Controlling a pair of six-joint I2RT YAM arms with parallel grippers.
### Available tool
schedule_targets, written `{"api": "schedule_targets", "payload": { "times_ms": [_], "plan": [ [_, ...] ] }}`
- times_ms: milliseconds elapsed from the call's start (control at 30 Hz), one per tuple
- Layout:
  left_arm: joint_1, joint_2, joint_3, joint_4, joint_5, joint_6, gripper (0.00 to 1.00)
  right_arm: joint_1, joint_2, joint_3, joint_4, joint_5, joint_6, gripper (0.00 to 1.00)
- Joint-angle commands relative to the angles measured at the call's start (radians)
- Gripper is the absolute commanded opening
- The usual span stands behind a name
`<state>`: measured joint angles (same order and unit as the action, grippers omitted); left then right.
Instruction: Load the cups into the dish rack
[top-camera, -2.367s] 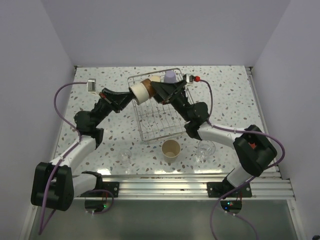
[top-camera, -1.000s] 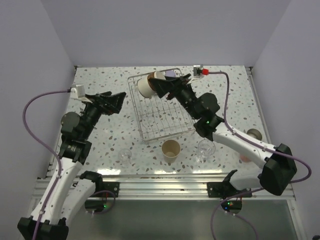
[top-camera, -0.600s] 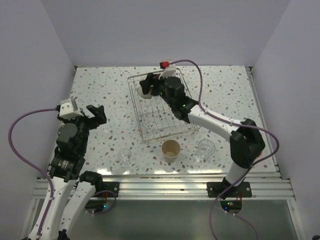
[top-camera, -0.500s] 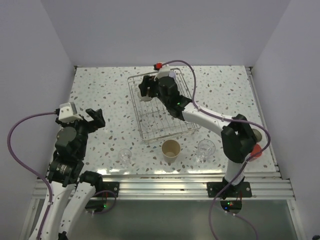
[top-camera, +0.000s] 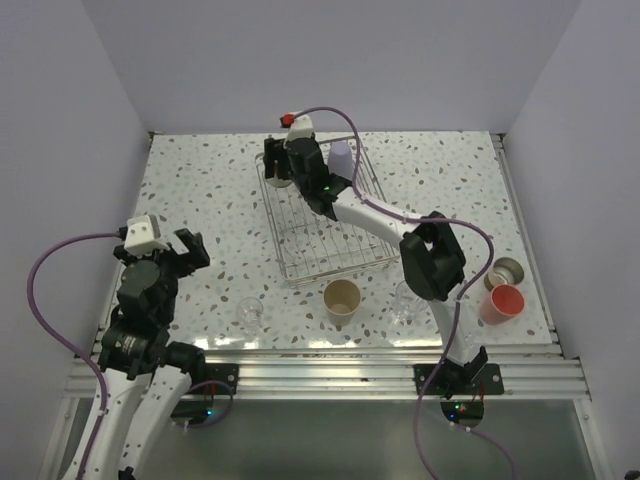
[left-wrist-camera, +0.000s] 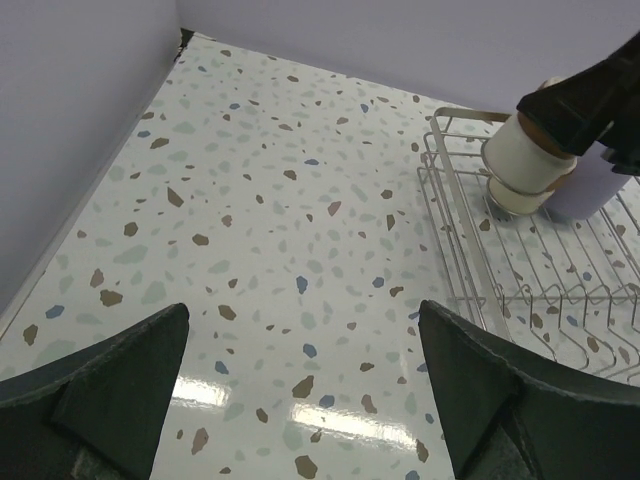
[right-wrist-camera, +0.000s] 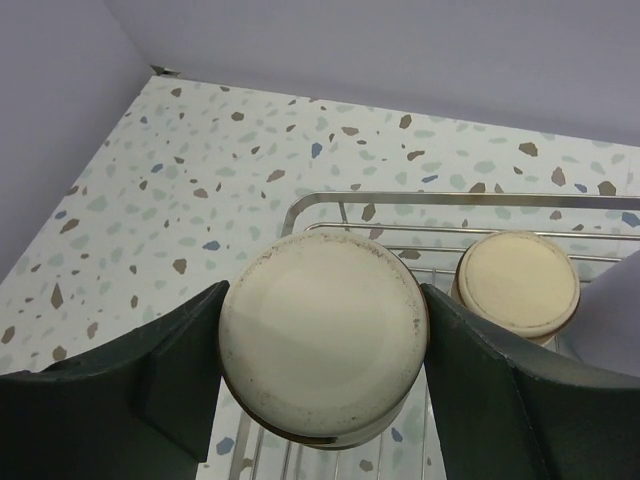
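Observation:
The dish rack (top-camera: 330, 250), a silver wire basket, lies at the table's far middle. My right gripper (top-camera: 281, 170) is over its far left corner, shut on a cup with a cream base (right-wrist-camera: 323, 335) that is turned bottom toward the wrist camera. A second cream-based cup (right-wrist-camera: 518, 283) stands upside down in the rack beside it, with the lavender cup (top-camera: 341, 155) to its right. My left gripper (top-camera: 162, 250) hangs open and empty over the bare table at the left. Its fingers (left-wrist-camera: 110, 400) frame only the table. The held cup (left-wrist-camera: 520, 160) shows at the rack's corner there.
In front of the rack stand a beige tumbler (top-camera: 342, 297) and two clear glasses (top-camera: 249, 315) (top-camera: 405, 300). A salmon-pink cup (top-camera: 501, 300) and a steel cup (top-camera: 507, 270) sit at the near right. Walls close in on the left, right and far sides.
My right arm has swung left along the rack's far end with the cup in its grip. My left arm has drawn back toward the near left. Two cups at the near right now show.

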<state>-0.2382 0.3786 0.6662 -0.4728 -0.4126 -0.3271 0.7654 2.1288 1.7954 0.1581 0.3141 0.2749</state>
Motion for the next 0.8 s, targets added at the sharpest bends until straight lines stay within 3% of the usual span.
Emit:
{"api": "schedule_targets", "payload": {
  "times_ms": [0,333,767],
  "plan": [
    [0.002,-0.039,-0.008,0.031,0.064,0.072,1.00,0.002,0.068,0.108,-0.032,0.052,-0.045,0.00],
    [0.019,-0.093,-0.023,0.060,0.187,0.135,1.00,0.000,0.218,0.272,-0.071,0.112,-0.091,0.00],
    [0.027,-0.090,-0.033,0.071,0.225,0.157,1.00,-0.017,0.361,0.364,-0.039,0.131,-0.072,0.00]
  ]
}}
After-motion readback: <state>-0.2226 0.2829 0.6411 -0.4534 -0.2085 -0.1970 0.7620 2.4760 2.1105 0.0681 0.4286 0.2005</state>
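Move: Beneath and ahead of the right hand, which still holds a white-bottomed cup, lies the aimed-for spot in the rack's far-left corner: about 6 cm forward, 2 cm left and 12 cm down. The white cup already racked stands some 7 cm ahead and 7 cm to the right; the purple cup is about 8 cm ahead and 13 cm right, both roughly 12 cm lower. From the empty left hand, that spot is some 33 cm ahead, 23 cm right and 14 cm below. Lowering the held cup is the right hand's main work: it sinks nearly 10 cm while reaching about 5 cm forward and slightly left, into the rack's far-left corner beside the racked white cup. Its left side rolls down about 10 degrees, the fingers keeping their hold. The open left hand drifts a couple of centimetres right, turning some 10 degrees clockwise. ##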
